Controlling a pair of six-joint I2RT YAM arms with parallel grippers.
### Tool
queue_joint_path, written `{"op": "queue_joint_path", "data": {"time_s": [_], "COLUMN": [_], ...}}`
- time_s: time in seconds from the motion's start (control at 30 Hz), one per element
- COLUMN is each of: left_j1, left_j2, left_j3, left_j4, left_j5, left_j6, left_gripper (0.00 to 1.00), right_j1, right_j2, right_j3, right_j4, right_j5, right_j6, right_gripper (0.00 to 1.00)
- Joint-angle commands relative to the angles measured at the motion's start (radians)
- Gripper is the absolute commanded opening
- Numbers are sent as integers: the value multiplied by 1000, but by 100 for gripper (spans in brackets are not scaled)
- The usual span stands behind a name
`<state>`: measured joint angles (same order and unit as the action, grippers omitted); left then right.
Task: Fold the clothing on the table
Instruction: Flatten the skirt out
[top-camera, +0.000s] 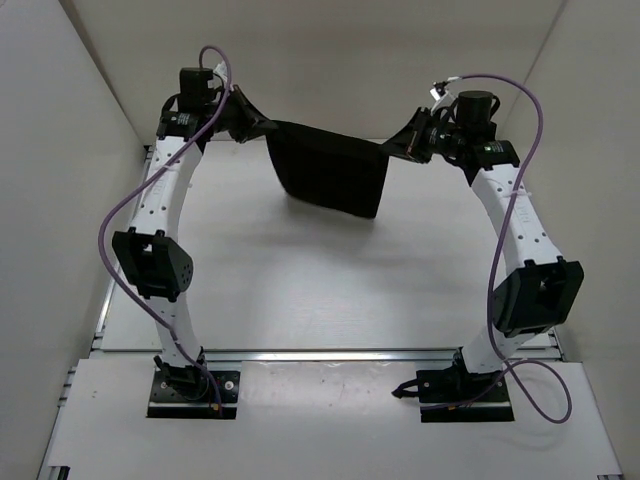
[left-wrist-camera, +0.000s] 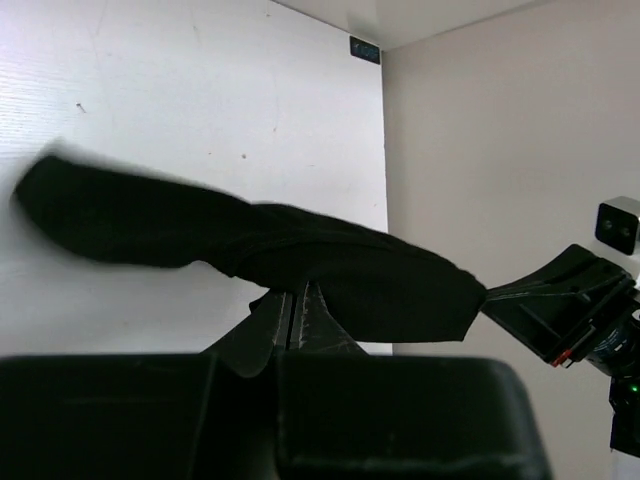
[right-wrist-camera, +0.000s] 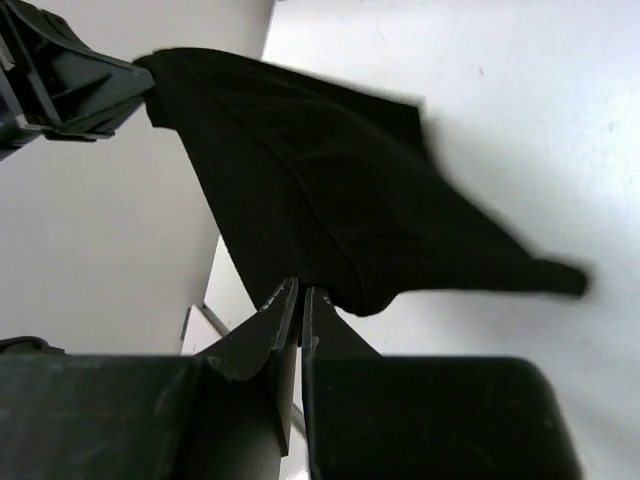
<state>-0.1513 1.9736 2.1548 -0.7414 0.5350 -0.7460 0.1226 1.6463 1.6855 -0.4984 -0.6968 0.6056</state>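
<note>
The clothing (top-camera: 330, 170), a plain black limp garment, hangs stretched between both arms above the far part of the white table (top-camera: 300, 290). My left gripper (top-camera: 268, 128) is shut on its left top corner, and my right gripper (top-camera: 388, 146) is shut on its right top corner. In the left wrist view the clothing (left-wrist-camera: 270, 250) drapes over the closed left gripper (left-wrist-camera: 298, 292), with the other gripper pinching its far end. In the right wrist view the clothing (right-wrist-camera: 330, 190) spreads up from the closed right gripper (right-wrist-camera: 300, 292). The garment's lower edge hangs free.
White upright walls (top-camera: 60, 150) stand close on the left, right and behind. A metal rail (top-camera: 330, 353) runs along the table's near edge in front of the two arm bases. A small dark corner mark (left-wrist-camera: 364, 49) shows at the table's far corner.
</note>
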Motion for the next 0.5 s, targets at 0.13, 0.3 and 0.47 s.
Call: {"op": "queue_joint_path", "data": {"time_s": [0.13, 0.3, 0.47], "left_j1": [-20, -144, -208], "left_j2": [-265, -447, -558], "left_j3": [-348, -951, -1372], "left_j4": [86, 278, 413], "left_j5": [0, -38, 41], "left_j6": [42, 40, -1], "left_gripper": [0, 0, 31], "right_j1": [-40, -48, -74], "right_j2": [-137, -201, -327], "right_j3": [-224, -614, -865], "right_j4": [78, 94, 23], "right_j5": [-59, -26, 68], "right_j6": [5, 28, 11], "right_gripper": [0, 0, 29]}}
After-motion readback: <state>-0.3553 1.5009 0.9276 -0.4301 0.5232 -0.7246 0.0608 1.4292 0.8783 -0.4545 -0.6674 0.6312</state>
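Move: The skirt hangs in the air between the two hands, a corner pinched in each; its middle is some 12 cm to the right of the left hand, about 4 cm back and 12 cm below. From the right hand it is roughly 13 cm to the left, 3 cm ahead and 12 cm below. The bare table patch it is going to lies under the skirt's middle, about 31 cm below both hands. The skirt, still held by its two near corners, is swept down and back towards the robot to lay it on the table: after a tiny lift both hands drop about 22 cm, the left drawing back about as far, the right only some 13 cm. Both wrists tip downward, the right more, and near the end both grippers begin to open, the right one coming off its corner. ##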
